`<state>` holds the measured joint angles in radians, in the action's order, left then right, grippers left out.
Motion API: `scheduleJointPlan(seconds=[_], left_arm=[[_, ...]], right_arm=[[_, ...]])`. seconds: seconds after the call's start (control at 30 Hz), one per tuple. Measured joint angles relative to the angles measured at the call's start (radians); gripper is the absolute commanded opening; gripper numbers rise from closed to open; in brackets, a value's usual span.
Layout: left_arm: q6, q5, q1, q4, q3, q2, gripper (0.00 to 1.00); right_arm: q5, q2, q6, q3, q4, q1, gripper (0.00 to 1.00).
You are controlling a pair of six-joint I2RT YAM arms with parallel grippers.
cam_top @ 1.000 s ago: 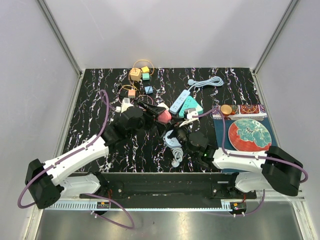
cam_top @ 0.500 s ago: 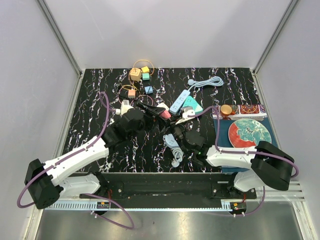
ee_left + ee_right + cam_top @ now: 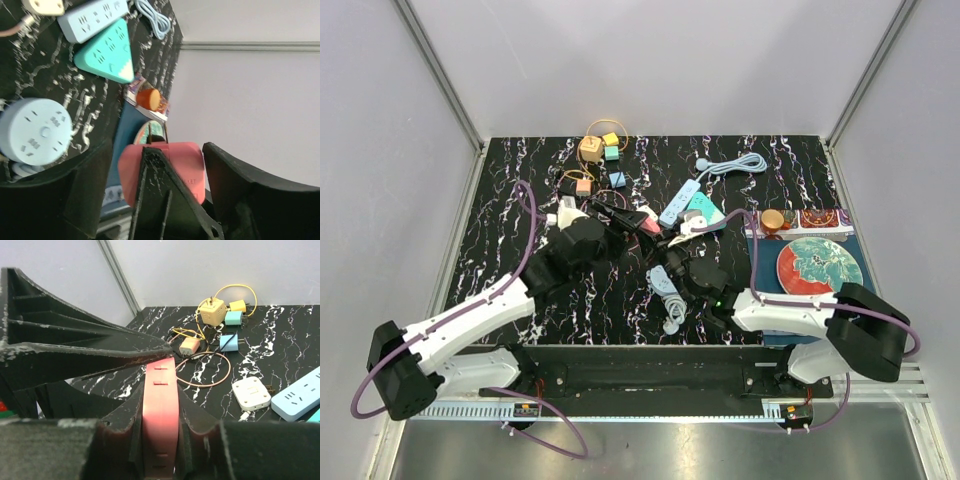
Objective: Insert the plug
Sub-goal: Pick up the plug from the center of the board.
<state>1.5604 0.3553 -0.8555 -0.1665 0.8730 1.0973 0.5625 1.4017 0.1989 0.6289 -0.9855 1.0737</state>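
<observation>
A pink plug hangs above the black marble table between both grippers. My right gripper is shut on it, one finger pressed to each flat side of the pink plug. My left gripper stands open around the pink plug, with a gap to each of its fingers; two thin prongs stick out of the plug's far end. In the top view my left gripper comes in from the left and my right gripper from below right. Below lies a round pale-blue socket block.
A teal triangular socket block and a pale-blue power strip lie beyond the plug. A white adapter, small coloured adapters and cables sit at the back. A red patterned plate and an orange cup are on the right.
My right gripper has moved up to the pink plug and shut on it. My left gripper's jaws have widened off the plug.
</observation>
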Motion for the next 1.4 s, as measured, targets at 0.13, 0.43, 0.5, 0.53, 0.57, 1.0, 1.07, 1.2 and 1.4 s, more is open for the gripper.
scheduleJointPlan(seconds=[0.13,0.43,0.5,0.53,0.57,1.0,1.07,1.2,1.4], left_arm=[[-0.155,0.060,0.005,-0.064,0.026,-0.016,0.92],[-0.746,0.174,0.035,-0.075,0.087,-0.168,0.99],[-0.871,0.169,0.047,-0.056,0.074,-0.208,0.99],[-0.938,0.166,0.052,-0.051,0.068,-0.223,0.99],[-0.979,0.164,0.055,-0.052,0.065,-0.230,0.99],[-1.344,0.126,0.062,-0.101,-0.025,-0.227,0.99],[-1.331,0.136,0.062,-0.095,-0.042,-0.214,0.99],[-1.256,0.173,0.062,-0.075,-0.096,-0.167,0.99],[-1.143,0.184,0.064,-0.030,-0.219,-0.112,0.99]], right_arm=[[-0.048,-0.060,-0.025,0.028,0.169,0.000,0.00],[-0.147,-0.248,-0.028,0.214,0.735,-0.011,0.00],[-0.193,-0.263,-0.023,0.286,0.885,-0.034,0.00],[-0.224,-0.265,-0.019,0.324,0.963,-0.054,0.00],[-0.249,-0.265,-0.015,0.359,1.032,-0.077,0.00],[-0.624,-0.026,-0.051,0.740,1.714,-0.339,0.00],[-0.659,0.018,-0.071,0.757,1.758,-0.369,0.00],[-0.716,0.098,-0.120,0.763,1.814,-0.422,0.00],[-0.771,0.198,-0.206,0.762,1.838,-0.443,0.00]])
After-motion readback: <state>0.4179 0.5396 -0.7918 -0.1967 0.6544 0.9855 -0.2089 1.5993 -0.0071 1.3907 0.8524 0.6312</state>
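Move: Six or so cm to the right of the right hand, a couple of cm farther out and some 23 cm below lies the round socket; this hand already grips the pink plug. The socket's cord coil sits about 7 cm behind its middle, level with it sideways. The teal triangle lies roughly 21 cm ahead and 16 cm right of this hand. From the left hand, whose fingers straddle the plug, the round socket is about 8 cm right, 3 cm ahead and 23 cm down. Keeping its grip on the pink plug, the right hand backs off and rises about 3 cm, swings some 9 cm right, then sinks towards the round socket, tipping its near-level fingers steeply down. The left hand opens wide and slips off the plug, going 11 cm left and up, then sinks with its fingers turning down, open and empty. ##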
